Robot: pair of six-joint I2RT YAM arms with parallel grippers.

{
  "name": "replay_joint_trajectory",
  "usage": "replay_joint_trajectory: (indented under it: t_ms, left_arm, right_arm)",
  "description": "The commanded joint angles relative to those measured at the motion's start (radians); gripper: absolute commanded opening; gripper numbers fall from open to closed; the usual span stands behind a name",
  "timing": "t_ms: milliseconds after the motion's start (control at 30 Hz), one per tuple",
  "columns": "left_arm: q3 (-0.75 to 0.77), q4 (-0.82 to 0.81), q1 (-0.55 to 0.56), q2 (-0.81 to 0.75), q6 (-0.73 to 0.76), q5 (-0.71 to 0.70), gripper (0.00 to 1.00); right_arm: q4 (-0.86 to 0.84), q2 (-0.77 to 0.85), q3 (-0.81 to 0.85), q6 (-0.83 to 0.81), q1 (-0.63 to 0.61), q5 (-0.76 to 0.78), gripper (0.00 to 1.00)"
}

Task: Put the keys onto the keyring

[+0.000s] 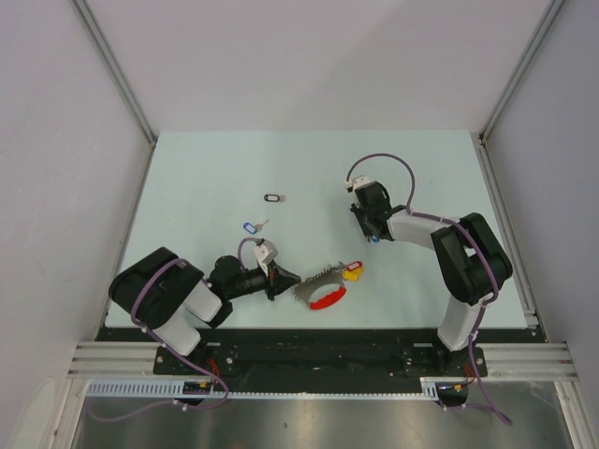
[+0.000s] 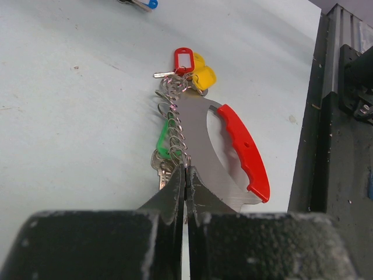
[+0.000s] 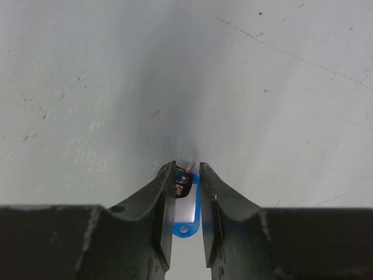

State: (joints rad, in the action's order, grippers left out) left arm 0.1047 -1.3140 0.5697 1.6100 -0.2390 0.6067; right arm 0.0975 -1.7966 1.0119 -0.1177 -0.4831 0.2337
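Observation:
The keyring (image 1: pixel 323 281) lies near the front middle of the table: a long wire coil strung with silver keys and yellow (image 2: pixel 204 76), red (image 2: pixel 183 59) and green (image 2: pixel 164 143) tags, beside a grey blade with a red handle. My left gripper (image 2: pixel 186 169) is shut on the coil's near end. Farther right, my right gripper (image 1: pixel 372 234) points down at the table, its jaws closing around a blue-tagged key (image 3: pixel 186 204). Two more keys lie loose: a blue-tagged one (image 1: pixel 251 226) and a black-tagged one (image 1: pixel 273 197).
The pale table (image 1: pixel 206 178) is bounded by white walls and metal corner rails (image 1: pixel 117 70). A black rail (image 2: pixel 344 116) runs along the near edge, just right of the keyring in the left wrist view.

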Motion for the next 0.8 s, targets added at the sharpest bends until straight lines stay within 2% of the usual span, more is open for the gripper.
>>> replay_joint_trajectory:
  t_ms: [0, 100, 267, 367, 633, 767]
  left_arm:
    - [0.016, -0.412, -0.007, 0.001, -0.013, 0.01, 0.0]
    - [0.015, -0.412, -0.007, -0.001, -0.013, 0.01, 0.0]
    - [0.015, -0.412, -0.007, -0.001, -0.014, 0.01, 0.0]
    - [0.018, -0.412, -0.007, 0.001, -0.019, 0.013, 0.0]
    - [0.021, -0.412, -0.007, 0.005, -0.022, 0.013, 0.0]
    - [0.023, -0.412, -0.007, 0.005, -0.025, 0.015, 0.0]
  right_arm:
    - [0.011, -0.024, 0.051, -0.016, -0.014, 0.055, 0.26]
    - [0.015, -0.021, 0.053, -0.011, -0.014, 0.062, 0.21]
    - [0.016, 0.015, 0.053, -0.007, -0.011, 0.069, 0.04]
    - [0.028, 0.054, 0.056, 0.004, 0.003, 0.073, 0.0]
    - [0.1, 0.187, 0.063, 0.055, 0.126, 0.122, 0.0]
    - [0.171, 0.224, 0.062, 0.113, 0.163, 0.197, 0.0]
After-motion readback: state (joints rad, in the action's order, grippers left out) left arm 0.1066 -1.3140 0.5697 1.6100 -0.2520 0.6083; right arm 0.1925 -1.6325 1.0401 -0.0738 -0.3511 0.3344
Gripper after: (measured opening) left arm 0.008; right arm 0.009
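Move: The blue-tagged key lies on the table between my right hand's open fingers, its middle about 1 cm back and 1 cm below. From the same hand, the red tag on the keyring is some 13 cm back and 5 cm left, with the yellow tags about 15 cm back and 4 cm left. From my left hand, still on the keyring's near end, the blue-tagged key is about 18 cm ahead, 18 cm right and 4 cm lower. I close my right fingers fully on the blue-tagged key while the hand stays almost in place, pinching the tag between the tips. Then, ever faster, I carry it to the right and up at once, about 7 cm each way, away from the keyring, turning the hand some 15 degrees, mostly clockwise. ##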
